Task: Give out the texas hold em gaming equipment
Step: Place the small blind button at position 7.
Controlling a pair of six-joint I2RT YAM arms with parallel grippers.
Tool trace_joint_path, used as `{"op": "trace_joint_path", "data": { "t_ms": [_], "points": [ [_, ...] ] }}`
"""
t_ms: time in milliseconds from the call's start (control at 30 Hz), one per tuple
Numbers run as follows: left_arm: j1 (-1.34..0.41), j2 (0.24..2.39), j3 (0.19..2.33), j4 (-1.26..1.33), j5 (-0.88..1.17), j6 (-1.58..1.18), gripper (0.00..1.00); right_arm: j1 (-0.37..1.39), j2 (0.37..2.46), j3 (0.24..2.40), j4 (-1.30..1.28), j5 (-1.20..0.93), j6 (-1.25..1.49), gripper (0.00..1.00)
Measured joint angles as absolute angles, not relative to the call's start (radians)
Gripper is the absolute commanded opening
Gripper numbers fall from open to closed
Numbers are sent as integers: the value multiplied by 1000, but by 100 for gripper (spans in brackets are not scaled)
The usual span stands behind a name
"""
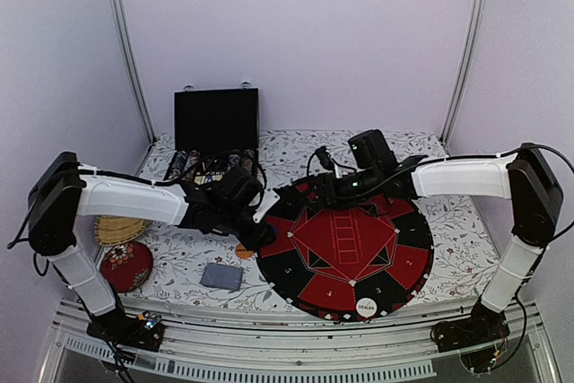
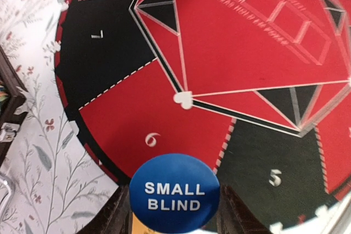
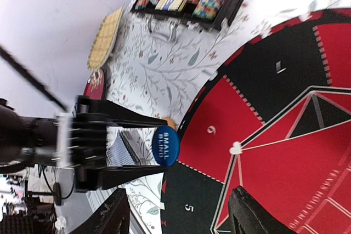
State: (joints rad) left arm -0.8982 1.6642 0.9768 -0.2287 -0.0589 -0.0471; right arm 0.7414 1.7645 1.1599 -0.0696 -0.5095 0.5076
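Note:
My left gripper (image 2: 174, 215) is shut on the edges of a blue SMALL BLIND button (image 2: 174, 193), held just over the rim of the round red-and-black mat (image 2: 230, 53) near its segment 6. From the right wrist view the same button (image 3: 165, 145) sits between the left fingertips (image 3: 148, 120). An orange button (image 1: 244, 251) lies on the cloth right below it. The white DEALER button (image 1: 366, 308) rests on the mat's near edge. A grey-backed card deck (image 1: 221, 275) lies left of the mat. My right gripper (image 3: 184, 217) hangs open and empty over the mat's far-left part.
An open black chip case (image 1: 215, 118) with rows of striped chips (image 1: 211, 166) stands at the back left. A woven coaster (image 1: 119, 229) and a red round cushion (image 1: 126, 265) lie at the left edge of the floral cloth (image 1: 457, 248).

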Motion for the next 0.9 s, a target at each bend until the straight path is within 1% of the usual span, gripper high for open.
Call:
{"op": "trace_joint_path", "data": {
  "t_ms": [167,300,733,900],
  "points": [
    [-869,1769,1031,-230,-78,-53,45,689,1682,1126,-91,-468,508,63],
    [-827,1818,1060,-229,-89,-68,45,677,1666,1106,-108,-444,504,64],
    [-792,1860,1123,-218,-99,-72,45,678,1666,1086,-119,-439,504,64],
    [-783,1892,1185,-211,-86,-56,45,678,1666,1086,-119,-438,504,63]
  ]
}}
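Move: Position 7, where the left hand will take the small blind button it holds, lies about 13 cm ahead, 4 cm to its right and 6 cm below. Position 6 is some 6 cm ahead and 2 cm right; the orange button is level with the hand, about 5 cm left. From the empty right hand, position 7 is roughly 9 cm ahead, 7 cm left and 14 cm down. Left hand dips, carrying the small blind about 8 cm forward towards position 7; right hand withdraws rightward. ##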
